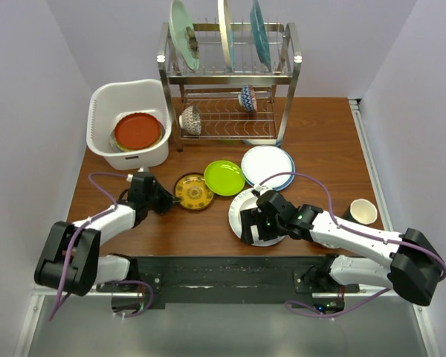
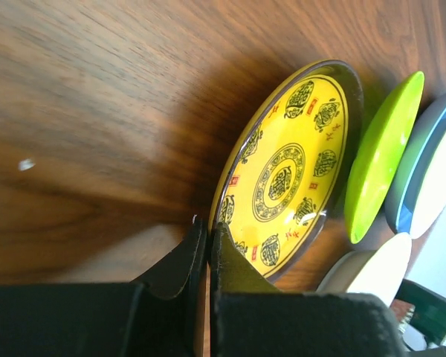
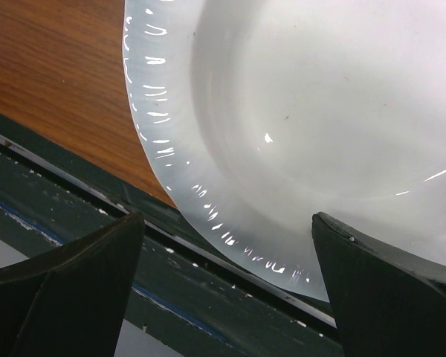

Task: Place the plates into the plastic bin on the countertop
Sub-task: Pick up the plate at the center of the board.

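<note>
A yellow patterned plate [image 1: 194, 191] [image 2: 290, 171] lies on the countertop [image 1: 320, 134]. My left gripper [image 1: 169, 199] [image 2: 208, 227] is shut on its near-left rim, one finger inside the rim and one outside. A lime green plate [image 1: 224, 178] [image 2: 380, 152], a blue-rimmed white plate [image 1: 267, 165] and a plain white plate [image 1: 256, 216] [image 3: 312, 126] lie to its right. My right gripper [image 1: 253, 223] [image 3: 227, 223] stands open with its fingers astride the white plate's near rim. The plastic bin [image 1: 104, 104] at the back left holds an orange-red plate [image 1: 137, 130].
A two-tier metal dish rack [image 1: 230, 82] at the back carries three upright plates on top and two small bowls below. A cream cup [image 1: 363, 211] stands at the right. The white plate lies just short of the table's dark front edge [image 3: 208, 297].
</note>
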{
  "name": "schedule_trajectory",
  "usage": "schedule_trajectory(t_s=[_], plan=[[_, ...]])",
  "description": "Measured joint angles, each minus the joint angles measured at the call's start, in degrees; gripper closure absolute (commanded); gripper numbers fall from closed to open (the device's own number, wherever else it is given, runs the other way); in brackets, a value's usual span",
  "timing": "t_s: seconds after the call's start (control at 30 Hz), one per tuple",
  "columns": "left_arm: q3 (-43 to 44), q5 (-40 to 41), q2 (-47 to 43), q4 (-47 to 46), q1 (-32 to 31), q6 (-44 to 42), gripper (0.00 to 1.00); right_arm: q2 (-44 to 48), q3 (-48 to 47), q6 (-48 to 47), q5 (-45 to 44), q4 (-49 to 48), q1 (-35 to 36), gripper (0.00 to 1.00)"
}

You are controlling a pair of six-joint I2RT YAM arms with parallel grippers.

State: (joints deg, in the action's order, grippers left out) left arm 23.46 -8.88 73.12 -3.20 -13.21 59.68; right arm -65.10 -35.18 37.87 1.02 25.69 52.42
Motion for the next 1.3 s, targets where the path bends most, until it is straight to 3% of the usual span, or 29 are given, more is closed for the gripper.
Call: schedule_trajectory(t_s=[0.5,0.9,1.3], plan=[[3.13,6.62,-13.66,16.81,0.0,-2.82,1.0,1.16,0.07,0.02,0.04,0.59,0.02,0.01],[5.07,7.93,-18.47,23.21,0.0,-4.15,1.0,2.19,0.68,0.02,0.02,0.44,0.0,0.01],[12.7,9.2,-20.87,28.89,0.0,-6.36,1.0,2.29,0.72,0.02,0.04,0.44,0.0,0.01]])
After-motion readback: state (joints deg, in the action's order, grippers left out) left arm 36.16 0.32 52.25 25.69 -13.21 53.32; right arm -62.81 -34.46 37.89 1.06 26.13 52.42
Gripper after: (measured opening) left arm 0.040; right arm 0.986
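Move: Some 21 cm ahead of the left hand and 13 cm to its left is the middle of the plastic bin, a few cm higher; the red plate inside is 19 cm ahead and 11 cm left. The yellow plate, already pinched, is centred about 2 cm ahead and 5 cm right. The green plate sits 6 cm ahead and 13 cm right, the white plate stack 10 cm ahead and 25 cm right. From the right hand the bin is roughly 28 cm ahead and 31 cm left. Keeping its pinch on the near-left rim of the yellow plate, the left hand raises it about 10 cm, at first drifting some 3 cm left and a little back, away from the green plate, then climbing faster and almost straight up. The wrist rolls its left side up and lifts the fingertips, each by roughly 10 degrees. ##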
